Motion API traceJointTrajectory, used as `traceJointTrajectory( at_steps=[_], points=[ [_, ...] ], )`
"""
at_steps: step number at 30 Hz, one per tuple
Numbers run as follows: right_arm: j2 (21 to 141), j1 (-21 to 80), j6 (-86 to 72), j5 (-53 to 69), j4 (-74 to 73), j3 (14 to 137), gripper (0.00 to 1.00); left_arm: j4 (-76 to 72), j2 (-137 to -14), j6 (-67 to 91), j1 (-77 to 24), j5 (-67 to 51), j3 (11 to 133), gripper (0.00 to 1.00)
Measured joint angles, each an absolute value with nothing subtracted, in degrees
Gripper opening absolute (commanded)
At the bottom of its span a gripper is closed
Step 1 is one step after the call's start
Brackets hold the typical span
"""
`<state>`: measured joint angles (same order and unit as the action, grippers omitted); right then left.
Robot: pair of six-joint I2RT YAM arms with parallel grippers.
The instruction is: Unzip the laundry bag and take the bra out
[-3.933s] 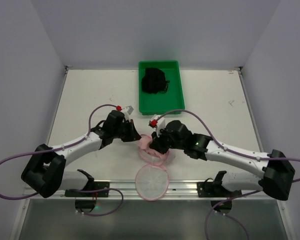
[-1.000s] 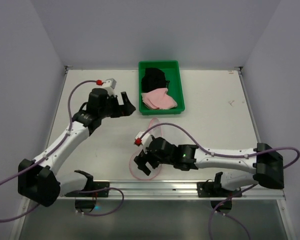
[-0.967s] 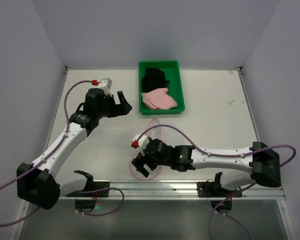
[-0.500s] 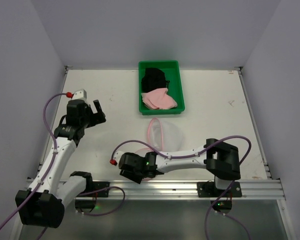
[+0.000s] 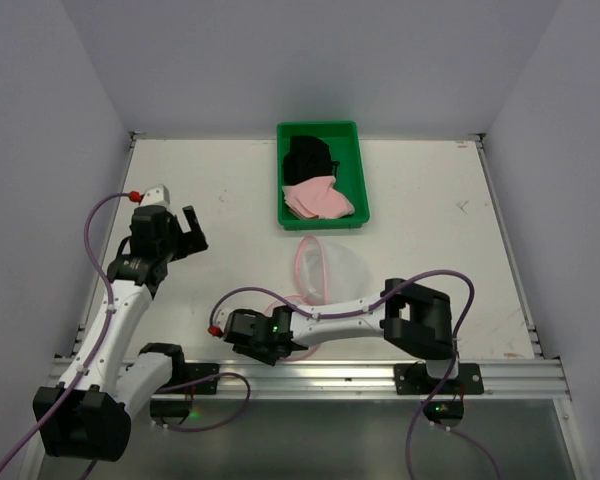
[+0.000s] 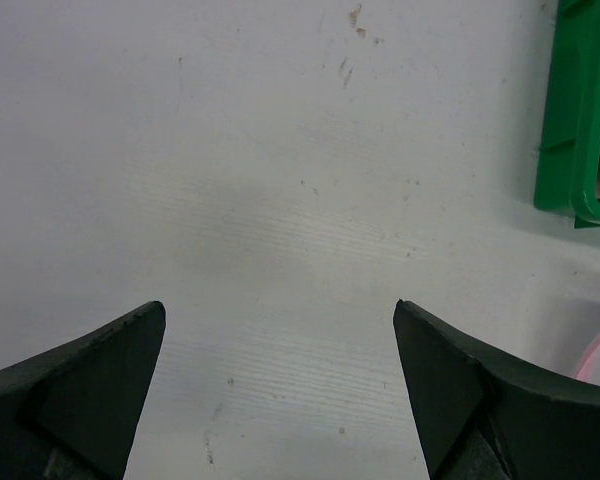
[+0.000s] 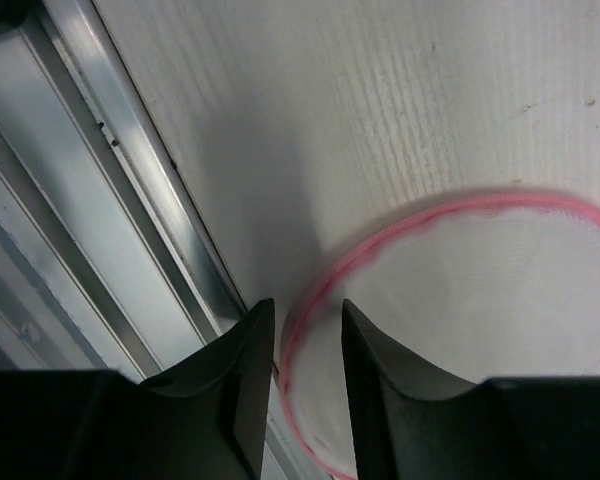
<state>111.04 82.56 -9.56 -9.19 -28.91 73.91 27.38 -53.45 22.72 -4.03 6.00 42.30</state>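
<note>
The laundry bag [image 5: 332, 268], translucent white mesh with pink trim, lies open in the middle of the table. One of its round faces [image 7: 470, 300] lies flat by the front edge. My right gripper [image 5: 260, 346] hangs low over that face. Its fingers are narrowed but still open, and the pink rim [image 7: 315, 320] runs through the gap without being pinched. The pink bra [image 5: 318, 200] lies in the green tray [image 5: 358, 160] beside a black garment [image 5: 305, 158]. My left gripper [image 5: 188, 232] is wide open and empty over bare table at the left [image 6: 280, 305].
The metal rail [image 7: 110, 200] of the front edge runs just left of my right fingers. The tray's corner [image 6: 570, 130] shows at the right of the left wrist view. My right arm [image 5: 415, 315] is folded back along the front of the table.
My right gripper has slid left along the front edge and narrowed around the bag's pink rim. My left arm has pulled back from the tray to the left. The bra lies in the tray.
</note>
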Motion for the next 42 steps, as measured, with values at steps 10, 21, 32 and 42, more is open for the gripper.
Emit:
traceJointTrajectory(
  at_steps=[10, 21, 32, 42],
  points=[
    [111.2, 82.8, -8.9, -9.5, -29.3, 74.3, 0.00, 27.4, -53.3, 22.7, -3.6, 6.0, 42.3, 1.00],
    [95.8, 81.6, -10.4, -7.8, -32.0, 78.0, 0.00, 27.4, -53.0, 22.7, -3.2, 5.5, 42.3, 1.00],
    [77.1, 65.8, -15.8, -2.9, -26.9, 74.0, 0.00, 27.1, -53.0, 22.7, -3.0, 4.3, 41.6, 1.00],
    [68.7, 54.7, -21.1, 6.1, -14.5, 47.8, 0.00, 26.9, -53.5, 21.6, -3.0, 1.7, 41.3, 1.00]
  ],
)
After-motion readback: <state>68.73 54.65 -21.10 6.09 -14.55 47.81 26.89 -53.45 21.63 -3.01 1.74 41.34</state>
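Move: The near rim of the laundry bag's round flap lies right between the right hand's half-open fingertips, about 1 cm below the hand point, close to the table's near edge; the flap's middle is some 6 cm ahead and 3 cm to the right. The bag's body stands about 18 cm ahead and 12 cm right of that hand, and the green bin roughly 42 cm ahead and 11 cm right. From the left hand the rim lies about 22 cm back, 19 cm right and 14 cm down. The right fingers first close fully on the flap's near rim at table level and pinch it, the hand staying in place until it has the edge. Then it lifts the rim about 24 cm, almost straight up to begin with and then swinging forward and to the right towards the bag's body, and comes back down some 10 cm with the rim still pinched, its left side rolling up by nearly 40 degrees and the hand turning about 25 degrees clockwise. ##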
